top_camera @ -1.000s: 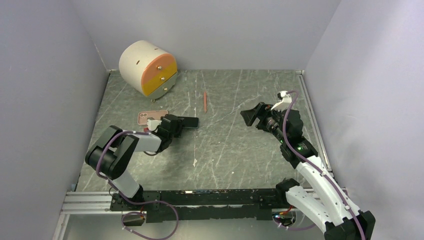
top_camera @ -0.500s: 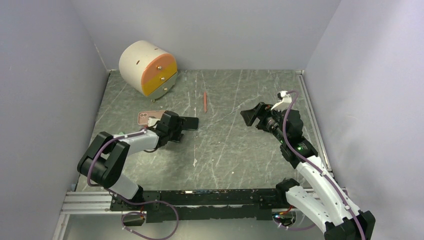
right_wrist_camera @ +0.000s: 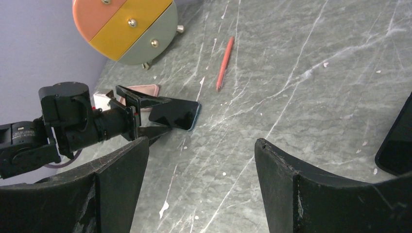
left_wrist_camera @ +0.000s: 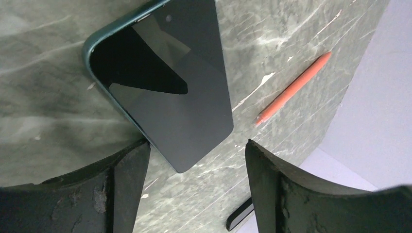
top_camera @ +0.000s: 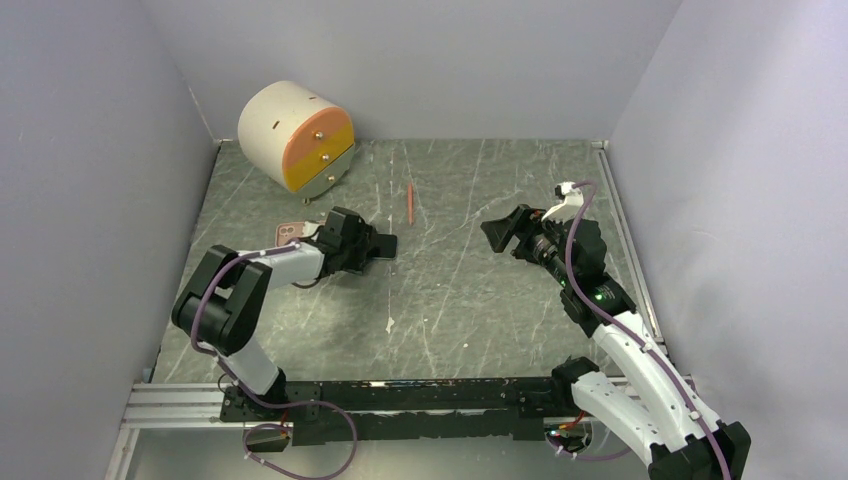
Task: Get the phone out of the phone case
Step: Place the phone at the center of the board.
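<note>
The phone (top_camera: 386, 245) lies face up on the table, with a dark screen and a teal rim (left_wrist_camera: 165, 87). My left gripper (top_camera: 362, 242) stands open over its near corner (left_wrist_camera: 194, 160), gripping nothing; the left finger (left_wrist_camera: 127, 177) is next to the phone's edge. A pink phone case (top_camera: 290, 232) with a camera square lies flat just behind that gripper, apart from the phone (right_wrist_camera: 175, 114). My right gripper (top_camera: 498, 232) hovers open and empty at mid-right (right_wrist_camera: 200, 141), well away from both.
An orange pen (top_camera: 410, 203) lies behind the phone. A round cabinet (top_camera: 295, 137) with orange and yellow drawers stands at the back left. A dark flat thing (right_wrist_camera: 396, 141) shows at the right wrist view's right edge. Walls enclose the table.
My left gripper has opened and shifted slightly toward the back, and its elbow has swung. The phone stays flat on the table. The right arm has not moved.
</note>
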`<control>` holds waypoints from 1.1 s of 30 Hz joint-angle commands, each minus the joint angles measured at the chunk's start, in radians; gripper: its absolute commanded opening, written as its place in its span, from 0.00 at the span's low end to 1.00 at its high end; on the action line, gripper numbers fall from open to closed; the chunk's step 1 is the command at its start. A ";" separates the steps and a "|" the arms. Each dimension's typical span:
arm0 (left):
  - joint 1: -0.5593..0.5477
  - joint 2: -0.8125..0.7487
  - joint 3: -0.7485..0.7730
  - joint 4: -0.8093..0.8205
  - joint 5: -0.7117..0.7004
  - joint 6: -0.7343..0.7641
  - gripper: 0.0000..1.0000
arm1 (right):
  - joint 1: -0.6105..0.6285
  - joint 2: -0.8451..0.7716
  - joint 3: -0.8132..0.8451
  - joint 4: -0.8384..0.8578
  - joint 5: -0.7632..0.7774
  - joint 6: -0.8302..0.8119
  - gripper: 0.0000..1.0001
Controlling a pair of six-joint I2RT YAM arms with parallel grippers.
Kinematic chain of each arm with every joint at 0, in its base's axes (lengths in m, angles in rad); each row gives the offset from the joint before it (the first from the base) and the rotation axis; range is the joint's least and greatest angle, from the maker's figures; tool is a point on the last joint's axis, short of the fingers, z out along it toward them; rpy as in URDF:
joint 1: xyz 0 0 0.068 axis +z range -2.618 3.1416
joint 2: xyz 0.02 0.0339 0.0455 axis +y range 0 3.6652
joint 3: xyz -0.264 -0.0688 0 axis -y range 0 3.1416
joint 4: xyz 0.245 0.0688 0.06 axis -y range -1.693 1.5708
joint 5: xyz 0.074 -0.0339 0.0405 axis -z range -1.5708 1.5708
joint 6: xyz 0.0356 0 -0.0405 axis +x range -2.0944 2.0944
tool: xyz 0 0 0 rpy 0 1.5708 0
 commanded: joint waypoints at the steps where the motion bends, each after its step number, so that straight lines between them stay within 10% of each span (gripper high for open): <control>1: 0.023 0.039 0.036 0.039 0.013 0.021 0.76 | -0.004 -0.021 0.033 0.023 0.013 -0.022 0.82; 33: -0.022 0.209 0.211 0.059 0.113 0.029 0.76 | -0.007 -0.013 0.037 0.022 0.011 -0.030 0.82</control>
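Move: The phone lies flat just under the left hand, its middle about 1 cm ahead, 1 cm to the left and 3 cm below, with the nearer finger already at its near long edge. The red pen is some 12 cm ahead and 10 cm to the right; the pink phone case lies about 4 cm ahead and 19 cm to the left. From the idle right hand the phone is roughly 10 cm ahead, 30 cm left and 23 cm down. The phone is pushed forward over the board by its near long edge with the tip of the left hand's nearer finger, the hand advancing about 4 cm. Then the hand shifts some 5 cm to the right along that edge towards the phone's right end, easing back a little before edging forward again, turning slightly clockwise with the fingers kept open. ##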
